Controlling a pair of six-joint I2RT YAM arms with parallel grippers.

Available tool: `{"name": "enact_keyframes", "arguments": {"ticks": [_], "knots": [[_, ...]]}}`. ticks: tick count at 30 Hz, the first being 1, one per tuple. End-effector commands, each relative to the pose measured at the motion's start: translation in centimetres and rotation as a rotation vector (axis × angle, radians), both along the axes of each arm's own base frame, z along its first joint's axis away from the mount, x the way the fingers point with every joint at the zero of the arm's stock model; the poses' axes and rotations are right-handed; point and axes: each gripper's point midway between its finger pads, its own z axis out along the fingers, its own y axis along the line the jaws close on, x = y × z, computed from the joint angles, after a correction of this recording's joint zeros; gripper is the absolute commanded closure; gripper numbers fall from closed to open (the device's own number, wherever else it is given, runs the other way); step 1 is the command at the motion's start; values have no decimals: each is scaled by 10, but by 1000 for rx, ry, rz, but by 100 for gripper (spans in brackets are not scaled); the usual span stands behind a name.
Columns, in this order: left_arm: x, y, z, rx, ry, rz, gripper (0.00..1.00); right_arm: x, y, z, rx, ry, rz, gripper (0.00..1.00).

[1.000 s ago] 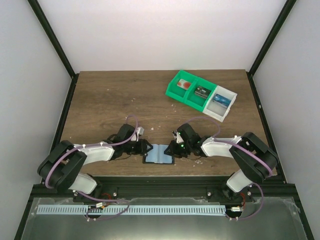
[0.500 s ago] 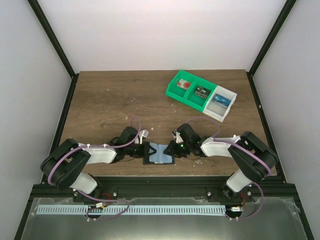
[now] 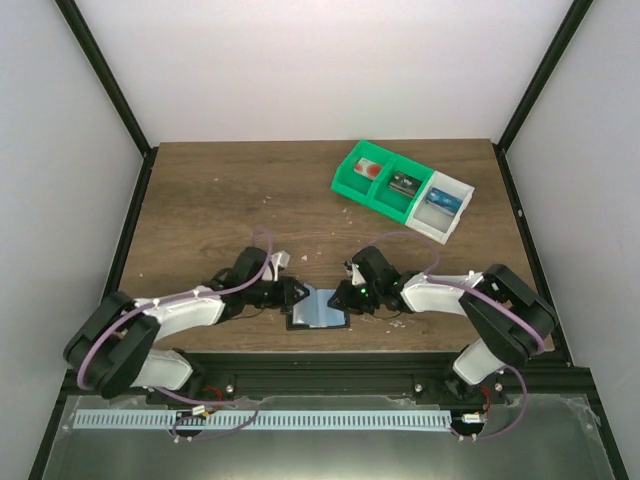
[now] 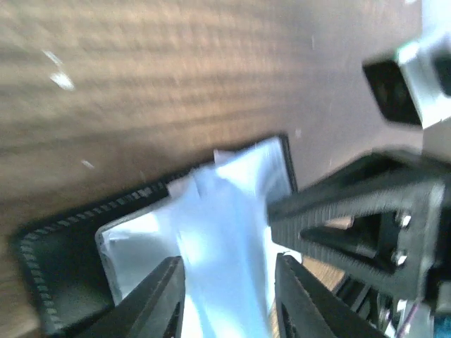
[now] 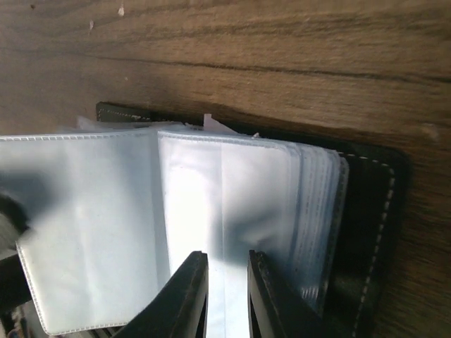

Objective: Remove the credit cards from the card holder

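The card holder lies open near the table's front edge, black cover down, pale blue-grey plastic sleeves up. My left gripper is at its left edge; in the left wrist view the gripper is open, its fingers astride the sleeves. The view is blurred. My right gripper is over the right half. In the right wrist view the gripper has its jaws a narrow gap apart, low over the stacked sleeves and black cover. No card shows in the sleeves.
A green-and-white compartment bin stands at the back right. It holds a red card, a dark card and a blue card. Small white crumbs dot the wood around the holder.
My left gripper moved right onto the holder's left edge, then drew back slightly, and its arm swung lower to the left. The right arm and the holder have stayed put.
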Motion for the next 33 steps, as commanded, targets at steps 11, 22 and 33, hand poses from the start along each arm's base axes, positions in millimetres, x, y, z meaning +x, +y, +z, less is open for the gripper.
{"name": "enact_keyframes", "arguments": {"ticks": [11,22,33], "knots": [[53,74,115,168,-421,253,0,42,-45,88,-163,-318,-199,68],[42,95,214,107,-717,297,0,51,-93,216,-130,-625,-374,0],[11,94,260,-78,-862,259,0,34,-111,250,-61,-688,-408,0]]}}
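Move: The open card holder's middle lies about 3 cm back, 3 cm to the right and 4 cm below the left hand. From the right hand it is some 2 cm back, 3 cm left and 2 cm below. The green bins stand about 25 cm ahead and 11 cm to the right of the right hand, the white bin some 20 cm ahead and 23 cm right, both slightly below it. Both hands rise some 25 cm off the card holder, spreading about 10 cm outward each, tilting up and opening wide. ##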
